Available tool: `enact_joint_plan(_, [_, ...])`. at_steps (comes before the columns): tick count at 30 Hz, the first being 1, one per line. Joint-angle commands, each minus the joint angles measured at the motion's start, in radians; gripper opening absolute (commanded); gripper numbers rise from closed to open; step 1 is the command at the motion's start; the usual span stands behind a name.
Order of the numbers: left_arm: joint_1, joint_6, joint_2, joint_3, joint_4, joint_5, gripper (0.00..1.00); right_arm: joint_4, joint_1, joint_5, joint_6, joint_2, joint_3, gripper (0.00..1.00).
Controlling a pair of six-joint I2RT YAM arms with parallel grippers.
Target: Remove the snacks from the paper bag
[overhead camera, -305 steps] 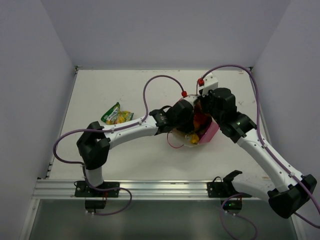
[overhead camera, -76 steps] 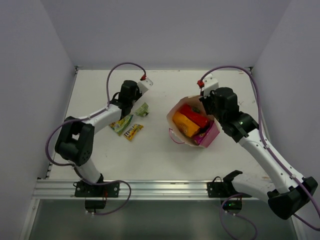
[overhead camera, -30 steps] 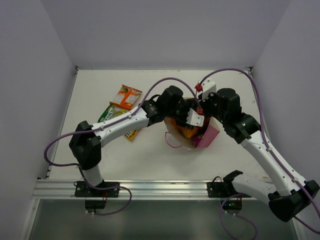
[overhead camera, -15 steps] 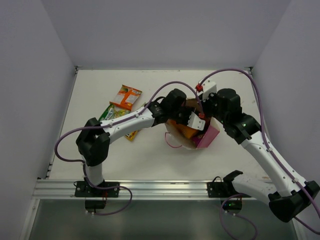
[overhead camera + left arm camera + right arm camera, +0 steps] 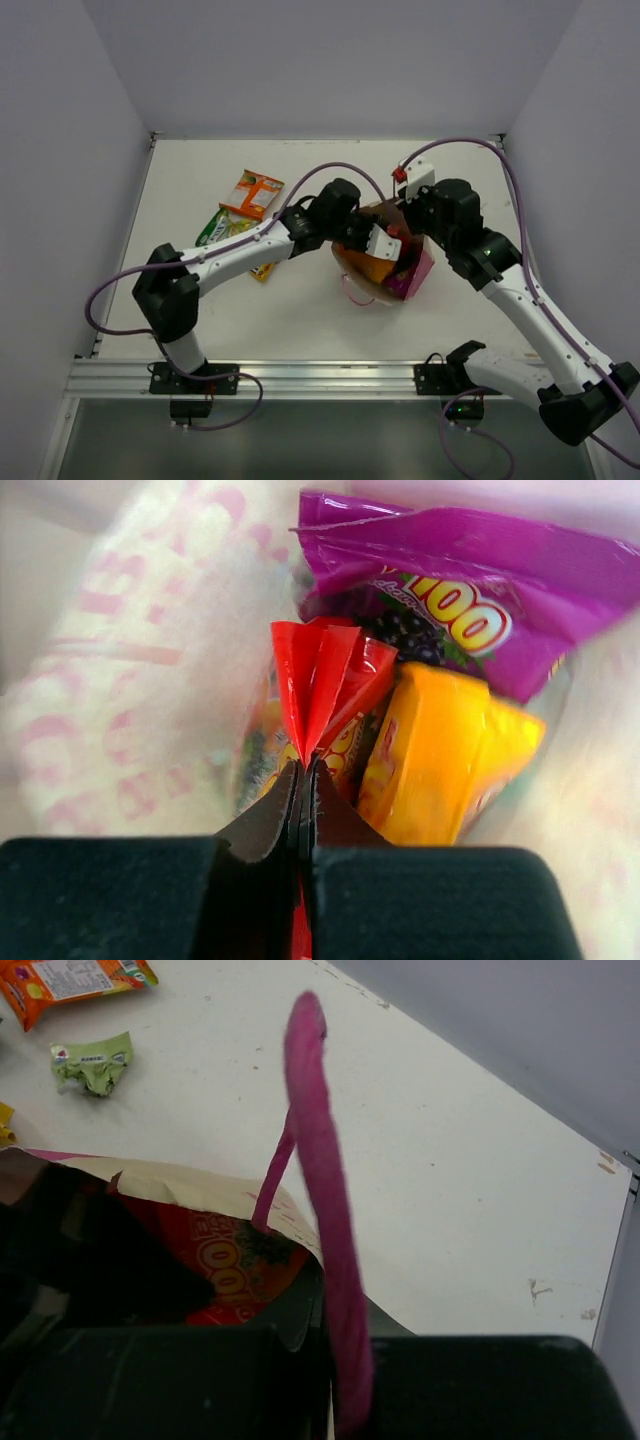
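The paper bag (image 5: 412, 275) stands open at the table's middle right. My left gripper (image 5: 383, 243) reaches into its mouth and is shut on the crimped top edge of a red packet (image 5: 322, 680). Next to it inside the bag lie a purple-magenta packet (image 5: 450, 590) and an orange packet (image 5: 440, 750). My right gripper (image 5: 340, 1335) is shut on the bag's far rim, where the pink cord handle (image 5: 312, 1150) rises from between its fingers. Out on the table lie an orange packet (image 5: 252, 192), a green-yellow packet (image 5: 220, 228) and a pale green packet (image 5: 95, 1060).
A small yellow bar wrapper (image 5: 261, 269) lies partly under my left arm (image 5: 240, 255). The bag's other handle loop (image 5: 355, 292) lies on the table in front of the bag. White walls close the table at the back and both sides.
My left gripper has gone from open to shut on the red packet inside the bag. The left arm has shifted slightly. The right gripper has kept its hold on the bag.
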Motion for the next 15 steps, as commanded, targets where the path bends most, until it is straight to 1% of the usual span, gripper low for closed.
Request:
enact_joint_plan(1, [0.005, -0.024, -0.209, -0.025, 0.140, 0.000, 0.00, 0.091, 0.001, 0.123, 0.021, -0.007, 0.013, 0.00])
enact_joint_plan(2, [0.005, -0.029, -0.258, -0.038, 0.146, -0.003, 0.00, 0.094, 0.001, 0.140, 0.021, -0.004, 0.009, 0.00])
enact_joint_plan(9, [0.005, -0.061, -0.458, -0.064, 0.178, -0.051, 0.00, 0.108, -0.023, 0.216, 0.035, 0.000, -0.010, 0.00])
enact_joint_plan(12, [0.005, -0.105, -0.544, -0.078, 0.235, -0.115, 0.00, 0.108, -0.029, 0.229, 0.039, 0.009, -0.012, 0.00])
enact_joint_plan(15, [0.006, -0.147, -0.611, -0.084, 0.301, -0.258, 0.00, 0.107, -0.034, 0.236, 0.047, 0.017, -0.017, 0.00])
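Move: Down in the paper bag, the left hand already grips the red snack pouch; the snack pile it is bound for lies about 32 cm left, level fore-and-aft, some 18 cm lower. In the bag, the orange packet sits roughly 7 cm back, 1 cm left and 6 below, the purple one 10 back, 4 right and 8 below. From the right hand, pinching the rim, the bag's middle is about 9 cm back, 4 left, 15 down. Hauling the red pouch out by its pinched end, the left hand climbs fast, about 22 cm, drifting left towards the snack pile and slightly back, while its fingers swing up some 30 degrees from slanting down to nearly level. The right hand keeps its pinch on the bag's rim, easing about 3 cm right and a little down as it turns slightly clockwise. ##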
